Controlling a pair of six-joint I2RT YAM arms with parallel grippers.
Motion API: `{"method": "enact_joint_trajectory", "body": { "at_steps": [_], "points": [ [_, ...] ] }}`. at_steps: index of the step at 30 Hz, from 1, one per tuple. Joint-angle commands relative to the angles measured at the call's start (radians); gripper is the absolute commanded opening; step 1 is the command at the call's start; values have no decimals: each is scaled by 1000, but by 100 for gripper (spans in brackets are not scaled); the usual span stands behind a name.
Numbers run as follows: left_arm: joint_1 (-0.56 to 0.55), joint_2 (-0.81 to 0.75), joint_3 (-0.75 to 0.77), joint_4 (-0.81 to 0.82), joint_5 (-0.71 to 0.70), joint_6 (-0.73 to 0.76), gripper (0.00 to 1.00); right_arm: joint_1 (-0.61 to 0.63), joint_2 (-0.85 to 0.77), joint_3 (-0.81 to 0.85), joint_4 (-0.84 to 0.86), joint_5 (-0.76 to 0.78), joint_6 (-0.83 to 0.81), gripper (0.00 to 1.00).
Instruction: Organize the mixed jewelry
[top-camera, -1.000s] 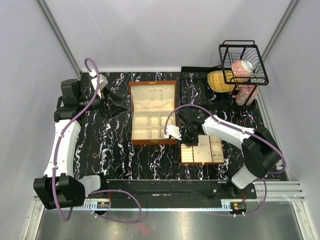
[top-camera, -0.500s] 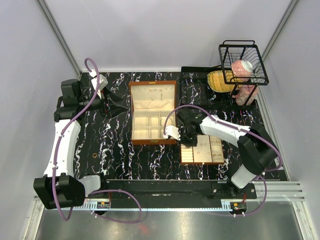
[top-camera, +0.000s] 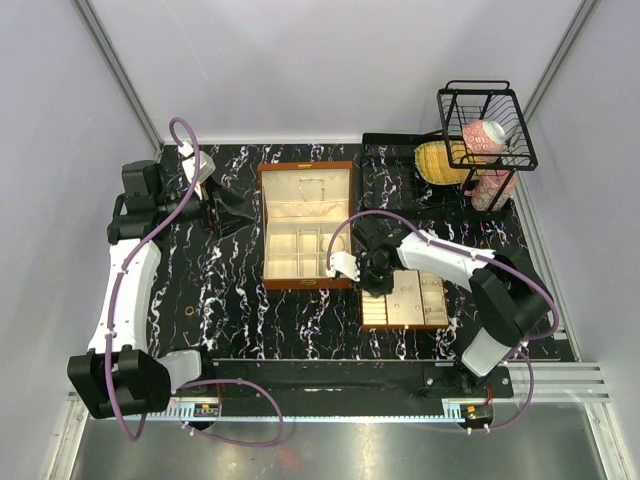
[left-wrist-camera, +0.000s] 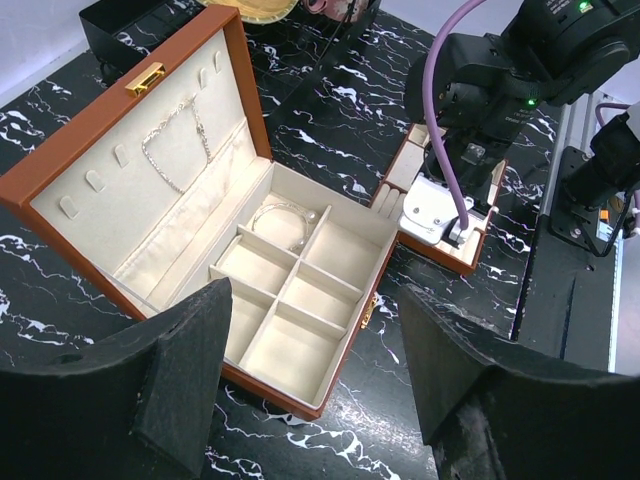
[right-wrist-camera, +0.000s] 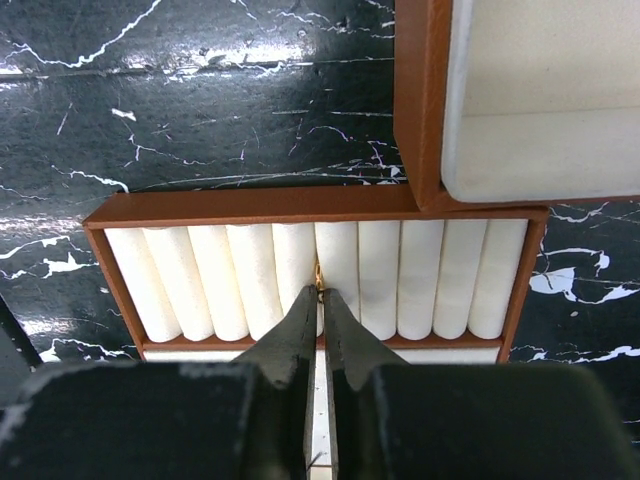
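Note:
My right gripper (right-wrist-camera: 321, 292) is shut on a tiny gold ring (right-wrist-camera: 319, 274), its tip pressed into a slot between the cream ring rolls (right-wrist-camera: 250, 275) of the flat compartment tray (top-camera: 430, 300). In the top view this gripper (top-camera: 372, 283) sits at the tray's back left corner. The open wooden box (top-camera: 305, 225) holds a silvery bangle (left-wrist-camera: 280, 215) in a back compartment and a thin chain (left-wrist-camera: 170, 135) on its lid. A tiny coppery ring (top-camera: 190, 311) lies on the table at the left. My left gripper (left-wrist-camera: 320, 380) is open and empty, hovering left of the box.
The box's corner (right-wrist-camera: 520, 110) lies directly behind the tray in the right wrist view. A black wire basket (top-camera: 487, 125) with a can, a yellow object (top-camera: 438, 160) and a black tray stand at the back right. The table is black marble.
The right arm's elbow has shifted slightly to the left. Its gripper stays at the tray's ring rolls. The left arm has not moved.

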Motion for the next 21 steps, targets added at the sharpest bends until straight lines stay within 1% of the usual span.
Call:
{"method": "enact_joint_trajectory", "body": {
  "at_steps": [1, 4, 8, 11, 13, 14, 15, 16, 18, 19, 21],
  "points": [
    [11, 8, 3, -14, 24, 67, 70, -7, -25, 15, 0, -2, 25, 18],
    [16, 9, 12, -53, 4, 114, 70, -6, -51, 44, -20, 13, 39, 25],
    [25, 11, 30, -134, -19, 181, 70, -7, -98, 85, -34, 33, 48, 31],
    [33, 8, 40, -185, -33, 230, 70, -6, -121, 122, -43, 36, 68, 33],
    [39, 3, 53, -224, -53, 288, 70, -6, -135, 144, -61, 38, 79, 33],
    [41, 2, 58, -272, -88, 315, 70, -6, -140, 159, -64, 38, 84, 33],
    [44, -1, 63, -295, -111, 338, 70, -6, -144, 164, -69, 38, 97, 33],
    [54, -6, 66, -315, -163, 383, 70, -7, -157, 170, -72, 38, 105, 33],
    [71, -12, 63, -364, -223, 418, 70, -7, -170, 181, -72, 35, 132, 33],
    [90, -18, 54, -376, -287, 447, 70, -6, -184, 181, -66, 32, 145, 33],
    [131, -21, 44, -430, -337, 506, 70, -7, -201, 171, -37, 29, 180, 33]
  ]
}}
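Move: The right fingertips still pinch the gold ring at the ring tray's middle slot, about 1 cm below the hand point. The pair of pearl earrings lies roughly 6 cm to the right and 1 cm ahead; the jewelry box's compartments are about 9 cm ahead and 13 cm left. From the high left hand, the loose ring on the table is some 9 cm back, 16 cm left and 30 cm below, the jewelry box's compartments about 4 cm ahead, 9 cm right and 28 cm below. Straight up, after a brief stay while its fingers part to about a third open and release the gold ring, the right hand climbs some 8 cm off the ring tray, drifting forward and a little left with a slight wrist tilt. The left hand sinks about 5 cm and swings 4 cm left, gathering speed towards the loose ring, its fingertips tipping down some 15 degrees, opening unchanged. ##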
